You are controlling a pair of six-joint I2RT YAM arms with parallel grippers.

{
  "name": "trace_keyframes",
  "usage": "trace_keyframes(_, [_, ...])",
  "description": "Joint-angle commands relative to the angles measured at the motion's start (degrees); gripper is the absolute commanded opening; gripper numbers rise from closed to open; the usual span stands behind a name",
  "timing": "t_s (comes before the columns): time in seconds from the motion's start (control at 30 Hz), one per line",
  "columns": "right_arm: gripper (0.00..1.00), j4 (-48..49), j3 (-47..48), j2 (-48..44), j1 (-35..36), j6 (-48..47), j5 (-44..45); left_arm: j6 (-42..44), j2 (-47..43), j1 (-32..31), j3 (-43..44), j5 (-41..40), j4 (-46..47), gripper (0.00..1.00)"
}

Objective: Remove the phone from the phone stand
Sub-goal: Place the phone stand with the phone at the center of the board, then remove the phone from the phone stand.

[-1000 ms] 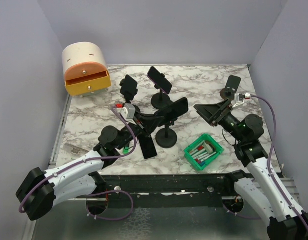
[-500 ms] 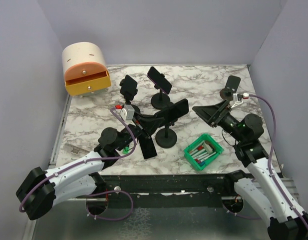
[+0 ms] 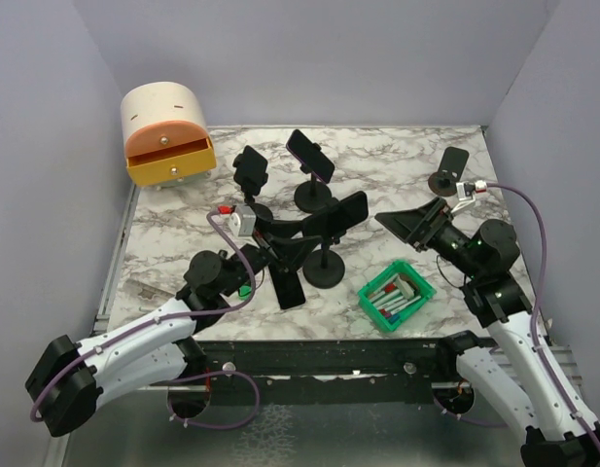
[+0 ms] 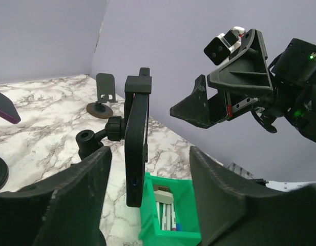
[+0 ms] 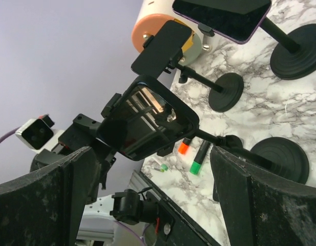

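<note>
A black phone (image 3: 343,214) sits clamped in the phone stand (image 3: 326,270) at the table's middle. My left gripper (image 3: 301,241) is just left of it, open. In the left wrist view the phone (image 4: 136,143) stands edge-on between the two fingers, nearer the left one, with a gap on each side and my left gripper (image 4: 150,164) not touching it. My right gripper (image 3: 397,226) hovers to the phone's right, open wide and empty. In the right wrist view the phone's dark screen (image 5: 147,120) faces my right gripper (image 5: 150,159), some way off.
A green bin (image 3: 397,295) of markers stands right of the stand's base. Another black phone (image 3: 289,289) lies flat near the front. Two more phones on stands (image 3: 309,156) (image 3: 250,169) are behind, a small empty stand (image 3: 451,165) far right, an orange drawer unit (image 3: 166,131) back left.
My left gripper's jaws have spread apart around the phone, and the arm has barely moved. The right arm has barely moved.
</note>
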Motion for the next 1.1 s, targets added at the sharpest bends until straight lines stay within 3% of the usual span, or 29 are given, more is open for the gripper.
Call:
trace_keyframes(0.0, [0.99, -8.80, 3.63, -2.40, 0.41, -6.49, 0.28, 3.73, -5.38, -0.25, 0.09, -1.77, -7.15, 0.70])
trace_keyframes(0.1, [0.99, -15.84, 6.22, -3.68, 0.40, -11.42, 4.03, 6.60, -10.40, -0.26, 0.86, -4.82, -14.05, 0.97])
trace_keyframes(0.2, [1.00, -23.66, 8.83, -4.12, 0.40, -15.53, 12.98, 8.37, -15.41, -0.23, 2.18, -10.53, -21.63, 0.99])
trace_keyframes(0.3, [1.00, -28.69, 10.49, -3.59, 0.43, -15.68, 23.55, 6.50, -17.71, -0.28, 6.05, -21.82, -30.95, 0.99])
trace_keyframes(0.43, [1.00, -32.80, 12.41, -0.72, 0.44, -13.52, 35.16, -0.05, -12.26, -0.18, 17.62, -38.58, -50.58, 0.99])
trace_keyframes(0.5, [1.00, -35.04, 13.77, 1.51, 0.39, -11.82, 37.90, -2.19, -8.31, -0.19, 22.74, -41.10, -58.28, 0.99])
trace_keyframes(0.6, [1.00, -35.90, 14.56, 4.66, 0.36, -13.23, 37.55, 1.86, -5.03, -0.20, 27.19, -35.04, -61.87, 0.99])
trace_keyframes(0.7, [1.00, -32.89, 12.33, 5.64, 0.43, -17.37, 32.62, 10.57, -5.56, -0.26, 28.60, -24.38, -59.29, 0.99])
trace_keyframes(0.8, [1.00, -29.83, 9.03, 3.79, 0.37, -19.01, 28.93, 16.29, -6.80, -0.22, 29.56, -17.62, -57.50, 0.99])
trace_keyframes(1.07, [1.00, -25.51, 5.96, -2.52, 0.42, -24.52, 23.04, 23.97, -1.87, -0.18, 39.79, 1.90, -63.40, 0.98])
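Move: The phone on the stand has its middle about 4 cm ahead of the left gripper and 8 cm to its right, level with it. The loose phone lies flat some 21 cm below that gripper, 3 cm ahead and 3 cm left. The far-left stand's phone is about 17 cm ahead and 12 cm left. From the right gripper, the stand's phone is 14 cm left and 2 cm ahead, level; the green tray is 21 cm below, 3 cm back, 1 cm right. Finish opening the left gripper fully around the near end of the stand's phone and swing it left and forward, about 9 cm left, then bring it partway back and up, rolling its left side up some 25 degrees until the fingers point roughly level. Meanwhile draw the open right gripper away to the right and down, turning it clockwise and tipping its fingers down. ##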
